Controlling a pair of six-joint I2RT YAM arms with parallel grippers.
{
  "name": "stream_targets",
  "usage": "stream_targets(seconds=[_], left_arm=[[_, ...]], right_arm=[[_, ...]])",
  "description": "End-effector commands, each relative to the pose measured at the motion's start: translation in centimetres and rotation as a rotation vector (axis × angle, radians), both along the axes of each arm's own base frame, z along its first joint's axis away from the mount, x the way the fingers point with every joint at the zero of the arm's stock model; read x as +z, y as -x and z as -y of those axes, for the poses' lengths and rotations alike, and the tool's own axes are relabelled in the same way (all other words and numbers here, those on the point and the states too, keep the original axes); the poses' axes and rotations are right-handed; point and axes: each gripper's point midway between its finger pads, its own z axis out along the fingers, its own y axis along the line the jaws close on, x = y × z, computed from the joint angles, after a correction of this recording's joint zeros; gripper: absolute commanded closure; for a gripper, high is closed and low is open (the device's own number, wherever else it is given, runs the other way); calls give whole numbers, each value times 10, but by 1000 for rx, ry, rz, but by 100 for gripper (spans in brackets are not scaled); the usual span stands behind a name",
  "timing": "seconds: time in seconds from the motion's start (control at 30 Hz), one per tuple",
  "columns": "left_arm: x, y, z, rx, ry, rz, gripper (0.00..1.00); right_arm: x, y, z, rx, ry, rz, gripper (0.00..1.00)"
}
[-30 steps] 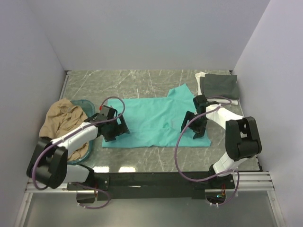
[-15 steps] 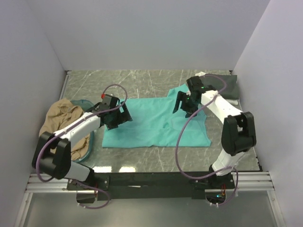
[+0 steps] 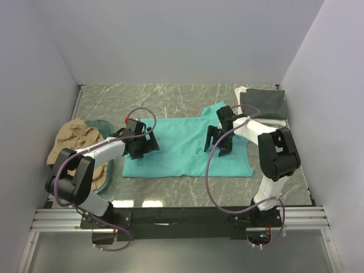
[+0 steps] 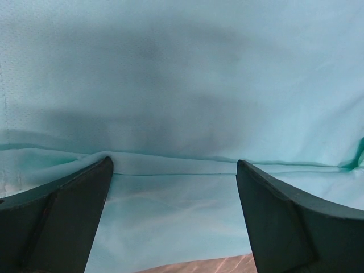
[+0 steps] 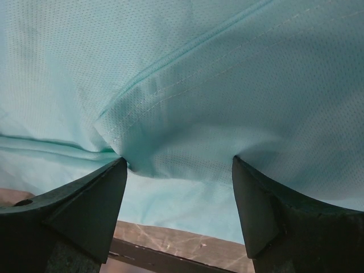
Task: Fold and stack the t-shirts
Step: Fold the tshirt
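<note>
A teal-green t-shirt (image 3: 182, 149) lies spread flat in the middle of the table. My left gripper (image 3: 148, 146) stands over its left part, jaws wide open. In the left wrist view the left gripper (image 4: 174, 165) has both fingertips (image 4: 102, 170) down on the teal cloth (image 4: 182, 85) along a fold line. My right gripper (image 3: 218, 141) is over the shirt's right part, also open. In the right wrist view the right gripper (image 5: 179, 161) presses its fingertips (image 5: 242, 170) into the teal cloth (image 5: 187, 68), and a hemmed bulge sits between them. Nothing is gripped.
A tan t-shirt (image 3: 77, 145) is heaped in a teal plastic basket (image 3: 104, 123) at the left. A folded dark grey t-shirt (image 3: 263, 103) lies on a white one (image 3: 241, 91) in the back right corner. Walls close in on three sides.
My right gripper swung from the shirt's near right side to the back, then came down further left. My left gripper moved slightly back and right onto the shirt. Both stayed open.
</note>
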Motion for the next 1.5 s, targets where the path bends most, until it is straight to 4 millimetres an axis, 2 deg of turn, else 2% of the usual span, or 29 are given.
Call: stream_targets(seconds=[0.0, 0.17, 0.43, 0.6, 0.77, 0.9, 1.1, 1.17, 1.3, 1.33, 1.4, 1.43, 1.47], left_arm=[[-21, 25, -11, 11, -28, -76, 2], [-31, 50, -13, 31, 2, -134, 2], [-31, 89, -14, 20, 26, -199, 2], [-37, 126, -20, 4, 2, -315, 2], [-24, 135, -14, -35, -7, -331, 2], [-13, 134, -21, -7, -44, -313, 1], [-2, 127, -31, 35, -111, -301, 0], [5, 120, -28, 24, -103, -281, 1], [28, 92, -21, 16, -101, -183, 1], [44, 77, -15, 9, -88, -133, 1], [57, 61, -9, 9, -77, -100, 1], [73, 46, -1, -2, -54, -51, 1], [74, 38, 0, 5, -51, -47, 1]], right_arm=[[-18, 16, 6, 4, 18, -46, 19], [-22, 40, 12, -16, 22, -101, 19], [-25, 80, 17, -26, 21, -161, 19], [-26, 102, 17, -18, 30, -194, 19], [-29, 125, 16, -5, 42, -240, 19], [-27, 132, 21, -2, 79, -243, 19], [-17, 124, 31, -11, 148, -214, 18], [-13, 119, 31, -11, 156, -207, 18], [3, 99, 27, -6, 157, -148, 18], [15, 85, 22, -8, 145, -105, 18], [28, 74, 22, -3, 155, -75, 18], [43, 55, 19, -8, 159, -18, 18], [51, 49, 22, -15, 167, -6, 18]])
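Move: The teal t-shirt lies spread under both open grippers, its middle about 16 cm right of the left hand and 13 cm left of the right, some 2 cm nearer the base and 1 cm below. The table's near edge runs about 25 cm straight back from each hand. The laundry basket sits roughly 27 cm left and 6 cm back of the left hand; the dark folded stack is 18 cm ahead and 20 cm right of the right hand. With both grippers still open and their fingertips on the cloth, drag the t-shirt straight back towards the table's near edge, left hand about 12 cm, right hand a little less, staying level and tipping the left fingers in towards the base some 15 degrees. Then lift both off the shirt, the left higher, and start forward again. ##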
